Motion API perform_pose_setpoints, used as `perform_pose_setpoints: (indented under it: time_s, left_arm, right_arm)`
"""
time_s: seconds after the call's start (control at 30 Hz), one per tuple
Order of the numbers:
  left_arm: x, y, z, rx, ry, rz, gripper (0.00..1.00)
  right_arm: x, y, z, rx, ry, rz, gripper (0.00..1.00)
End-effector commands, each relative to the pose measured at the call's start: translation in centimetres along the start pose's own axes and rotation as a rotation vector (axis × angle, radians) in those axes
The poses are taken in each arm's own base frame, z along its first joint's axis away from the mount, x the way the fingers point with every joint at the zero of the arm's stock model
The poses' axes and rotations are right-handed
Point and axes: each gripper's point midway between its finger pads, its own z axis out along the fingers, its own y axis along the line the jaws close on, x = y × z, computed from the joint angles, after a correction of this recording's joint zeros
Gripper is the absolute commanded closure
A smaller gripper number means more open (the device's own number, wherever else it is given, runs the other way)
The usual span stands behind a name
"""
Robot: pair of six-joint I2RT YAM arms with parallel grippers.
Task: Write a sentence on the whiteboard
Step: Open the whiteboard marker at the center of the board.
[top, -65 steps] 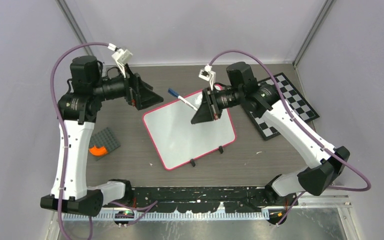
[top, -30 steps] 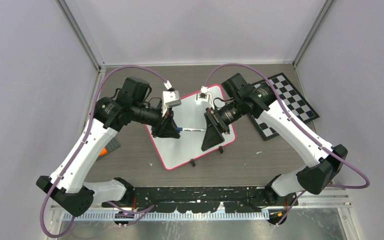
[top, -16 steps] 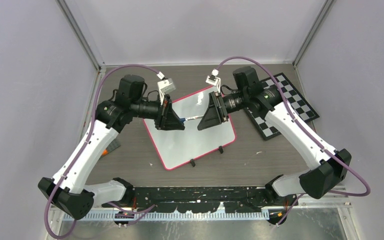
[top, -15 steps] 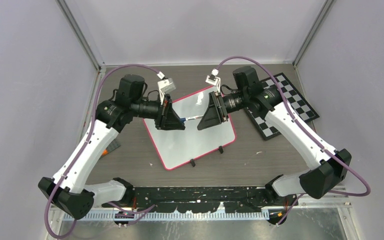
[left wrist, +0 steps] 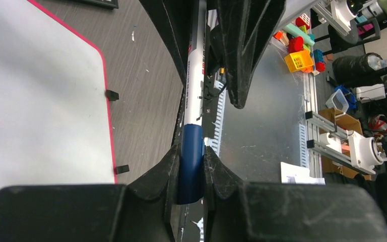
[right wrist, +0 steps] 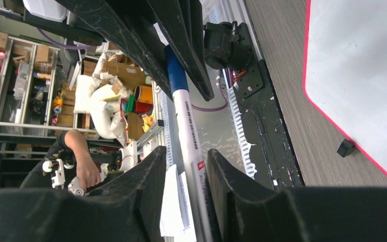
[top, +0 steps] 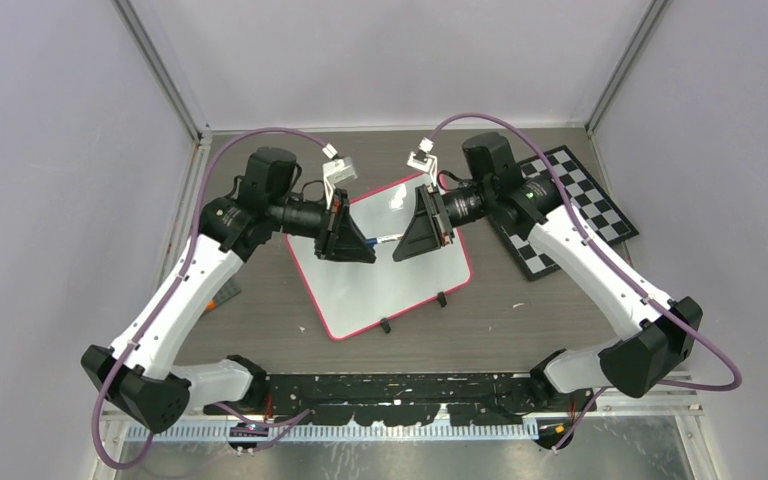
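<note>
The whiteboard, white with a pink-red frame, lies flat in the middle of the table and also shows in the wrist views. A marker hangs level above it between the two grippers. My left gripper is shut on the marker's blue cap. My right gripper faces it, its jaws around the white barrel. The barrel rests against one finger, and a gap remains on the other side.
A black-and-white checkerboard lies at the right, partly under the right arm. A grey plate with an orange piece peeks out beside the left arm. Two black clip feet stand at the whiteboard's near edge.
The left gripper moved to meet the right one above the board's far half. The right jaws have widened around the marker's barrel. The left gripper took hold of the cap.
</note>
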Motion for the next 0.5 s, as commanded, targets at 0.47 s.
perform_pose_setpoints:
  time_s: [0.47]
  left_arm:
    - [-1.2, -0.1, 0.7, 0.018, -0.003, 0.024, 1.00]
  right_arm:
    - [1.6, 2.6, 0.1, -0.036, 0.058, -0.131, 0.97]
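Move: Between the facing grippers, the left hand already pinches the marker's blue cap; the marker's middle lies about 5 cm to its right, level front to back and 1 cm below. From the right hand, whose open fingers straddle the white body, the middle is some 4 cm left, 0 cm ahead and 1 cm down. The whiteboard's middle lies roughly 12 cm ahead of the right hand, 6 cm left and 32 cm below. Closing its fingers from nearly half open until they pinch the marker's white body, the right hand eases back about 1.5 cm and sinks about as far, rising slightly as the grip closes. The left hand keeps its pinch on the blue cap, drifting only about half a centimetre back and down, with a slight wrist turn. ##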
